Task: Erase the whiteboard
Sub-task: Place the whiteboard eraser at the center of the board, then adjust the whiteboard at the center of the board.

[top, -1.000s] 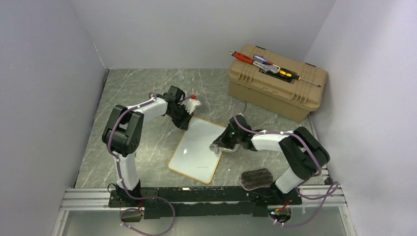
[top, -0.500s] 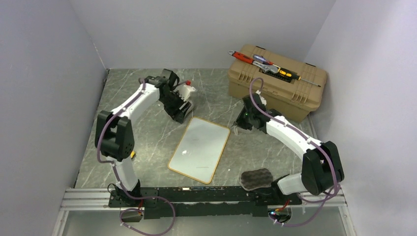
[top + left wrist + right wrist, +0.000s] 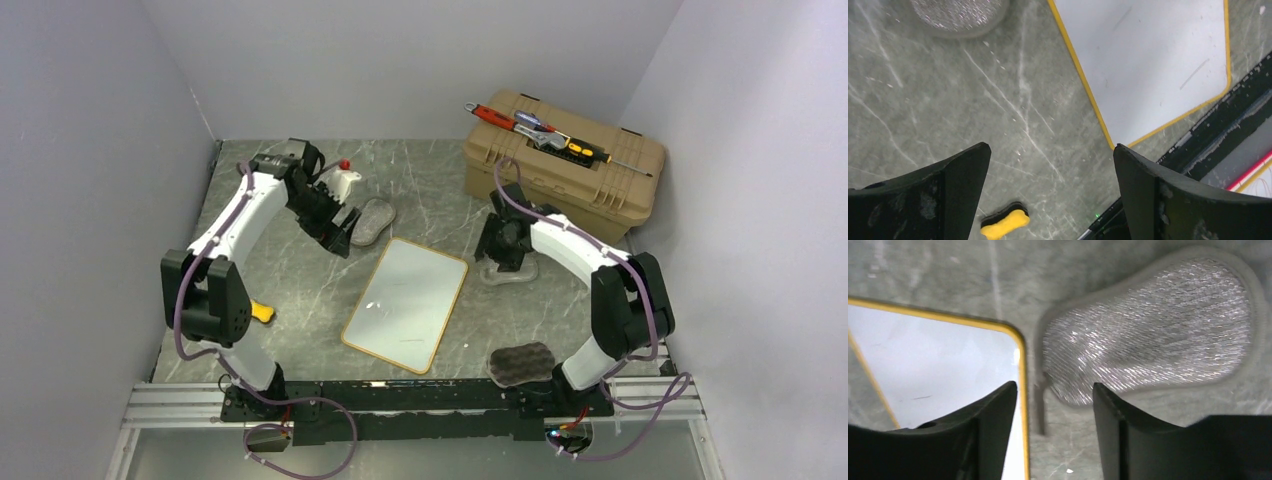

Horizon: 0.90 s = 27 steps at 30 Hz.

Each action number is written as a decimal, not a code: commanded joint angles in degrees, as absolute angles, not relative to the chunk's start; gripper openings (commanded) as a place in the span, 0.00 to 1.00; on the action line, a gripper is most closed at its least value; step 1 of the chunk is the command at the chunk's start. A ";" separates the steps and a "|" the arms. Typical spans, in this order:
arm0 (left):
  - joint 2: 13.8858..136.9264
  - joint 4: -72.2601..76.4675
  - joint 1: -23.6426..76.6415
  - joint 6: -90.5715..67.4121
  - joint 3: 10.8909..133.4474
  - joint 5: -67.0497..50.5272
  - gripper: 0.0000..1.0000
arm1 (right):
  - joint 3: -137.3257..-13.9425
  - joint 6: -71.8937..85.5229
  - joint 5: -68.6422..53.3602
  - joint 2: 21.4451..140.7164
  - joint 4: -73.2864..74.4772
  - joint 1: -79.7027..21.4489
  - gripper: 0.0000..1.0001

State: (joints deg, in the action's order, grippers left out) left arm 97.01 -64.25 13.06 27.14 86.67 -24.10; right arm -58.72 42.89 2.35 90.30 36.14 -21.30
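The whiteboard (image 3: 405, 305) lies flat in the middle of the table, glossy white with a yellow frame; in the left wrist view the whiteboard (image 3: 1148, 65) shows only a few faint thin marks. My left gripper (image 3: 342, 228) hovers off its far left corner, open, with nothing between its fingers. A grey glittery pad (image 3: 372, 220) lies on the table beside it. My right gripper (image 3: 503, 255) stands open just right of the board's far right corner, over a second grey pad (image 3: 1158, 330) that lies loose on the table. The whiteboard's corner (image 3: 938, 365) shows left of that pad.
A tan toolbox (image 3: 560, 170) with tools on its lid stands at the back right. A dark wavy sponge (image 3: 520, 362) lies near the right arm's base. A small yellow sponge (image 3: 262, 312) lies by the left arm. Grey walls close in both sides.
Both arms pulled away from the whiteboard, the left toward the back left, the right to the board's right side. Both grippers opened, and a grey pad now lies loose by each.
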 commanded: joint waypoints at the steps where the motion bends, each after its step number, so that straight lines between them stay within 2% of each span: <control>1: 91.61 -66.10 13.72 30.10 79.73 -28.24 1.00 | -66.47 38.07 -1.82 91.66 37.52 -21.22 0.64; 7: 91.58 -60.89 17.99 32.91 66.13 -26.81 0.99 | -64.85 37.85 -4.84 91.88 37.61 -21.93 0.69; 12: 92.58 -56.01 18.11 33.78 63.48 -26.40 0.99 | -54.44 42.83 -6.97 86.43 33.61 -28.09 0.73; 15: 93.72 -55.45 18.11 34.40 64.63 -27.50 0.95 | -50.94 46.42 -6.61 85.09 31.35 -31.81 0.75; 17: 95.01 -54.42 18.11 34.58 64.99 -28.10 0.88 | -49.68 48.82 -5.97 85.28 29.66 -33.34 0.76; 22: 100.10 -49.69 18.11 34.46 65.60 -25.29 0.63 | -47.90 52.60 -4.36 86.76 26.95 -35.04 0.76; 24: 101.93 -46.93 18.04 33.86 65.28 -23.18 0.58 | -47.55 53.77 -3.93 87.36 26.59 -35.26 0.76; 27: 104.41 -45.06 18.02 33.68 66.08 -22.19 0.46 | -47.35 55.22 -3.24 87.86 26.10 -35.89 0.76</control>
State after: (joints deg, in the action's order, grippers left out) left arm 102.35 -49.69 18.13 33.39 64.05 -23.97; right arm -47.86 51.37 -5.32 87.53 29.08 -35.16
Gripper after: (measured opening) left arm 0.522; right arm 0.756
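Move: From the left hand, the middle of the whiteboard lies about 13 cm to the right, 9 cm back and 14 cm below. The left grey pad is about 11 cm ahead and 6 cm right, the yellow-black block 11 cm back and 16 cm left. From the right hand, the whiteboard's middle is some 19 cm left, 10 cm back and 5 cm below; the right grey pad lies beneath, about 3 cm right, and the dark sponge 23 cm back, 4 cm right. Both hands head for opposite long edges of the whiteboard. The left swoops back some 10 cm while sinking, then eases about 4 cm forward and farther down beside the left edge, its fingers closing halfway. The right, already clear of its pad, rises slightly forward, then sweeps back about 11 cm, left and down, opening wider until its fingers straddle the right edge; no contact is visible. ##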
